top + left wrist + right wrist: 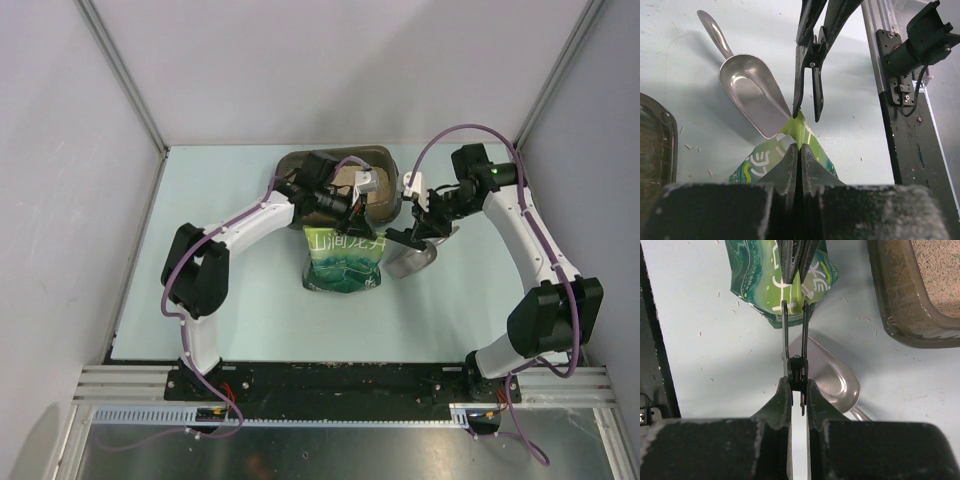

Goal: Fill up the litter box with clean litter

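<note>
The litter box [300, 160] stands at the back centre with beige clean litter [345, 180] in it. The right wrist view shows its brown rim [900, 300] and the litter [940, 270] at the top right. Just in front of the box lies a green printed bag [345, 262]. My left gripper [800, 147] is shut on the bag's top edge [802, 127]. My right gripper [797, 390] is shut on a black spring clip [797, 372]. The clip's two thin arms stand apart on either side of the bag's top corner [812, 285]. The two grippers face each other closely.
A silver metal scoop [415, 260] lies on the table right of the bag, under the right gripper, bowl up [750, 95]. A black frame rail [910, 150] runs along the table's side. Small litter crumbs are scattered on the pale tabletop [715, 350].
</note>
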Available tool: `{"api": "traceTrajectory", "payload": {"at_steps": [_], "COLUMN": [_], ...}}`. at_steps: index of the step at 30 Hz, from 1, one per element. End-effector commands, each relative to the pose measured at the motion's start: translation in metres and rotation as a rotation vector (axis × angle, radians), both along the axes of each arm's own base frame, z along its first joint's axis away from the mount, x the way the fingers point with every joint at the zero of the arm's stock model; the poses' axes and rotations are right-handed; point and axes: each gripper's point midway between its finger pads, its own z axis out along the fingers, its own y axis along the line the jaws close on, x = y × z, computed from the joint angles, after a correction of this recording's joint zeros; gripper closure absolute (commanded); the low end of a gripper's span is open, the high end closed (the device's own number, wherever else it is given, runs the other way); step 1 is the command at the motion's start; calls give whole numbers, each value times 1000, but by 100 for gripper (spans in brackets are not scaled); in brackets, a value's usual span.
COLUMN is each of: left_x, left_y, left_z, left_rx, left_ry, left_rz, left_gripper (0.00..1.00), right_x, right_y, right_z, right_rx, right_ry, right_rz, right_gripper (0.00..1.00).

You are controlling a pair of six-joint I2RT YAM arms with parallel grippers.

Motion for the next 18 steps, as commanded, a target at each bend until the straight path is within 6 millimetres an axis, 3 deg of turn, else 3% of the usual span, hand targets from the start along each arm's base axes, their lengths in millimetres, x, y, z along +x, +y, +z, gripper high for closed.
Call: {"api": "traceTrajectory", "payload": {"at_steps": [1, 7, 8, 9, 12, 17, 18], "left_x": [-5, -5, -4, -4, 0, 3, 1], "left_y": [-3, -3, -3, -4, 0, 24, 31], "left_z": [22, 22, 22, 23, 22, 31, 25], "left_rx": [-39, -37, -37, -39, -27, -32, -22], "left_ry": [-38, -36, -36, -40, -54, -66, -51], "left_rz": [-4, -3, -2, 0, 22, 68, 76], "left_gripper": [96, 93, 89, 75, 61, 55, 54], "right_x": [10, 14, 13, 14, 14, 19, 19], "right_y": [3, 8, 10, 11, 16, 25, 28], "right_z": [8, 4, 3, 2, 1, 14, 17], "right_rx": [-10, -18, -20, -24, -39, -54, -60], "right_ry": [-53, -55, -53, -57, -64, -123, -142], "right_rz": [16, 32, 39, 42, 61, 83, 95], "right_gripper": [100, 100, 100, 100, 100, 100, 100]}}
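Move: My left hand still pinches the folded bag top right at its pads, with the black clip's middle about 5 cm to its right. My right hand grips the clip; the bag top lies level with it, about 6 cm to its left and 4 cm lower. From the right hand, the scoop lies almost underneath, roughly 2 cm right and 18 cm down; the litter box's middle is about 19 cm ahead, 15 cm left and 17 cm down. My left fingers spread to just under half open and let go of the folded bag top, and that hand starts backing off left by under 1 cm. Meanwhile my right hand keeps its grip on the clip and feeds its two prongs about 2 cm left over the fold, dipping some 1 cm on the way and then rising half of that. ##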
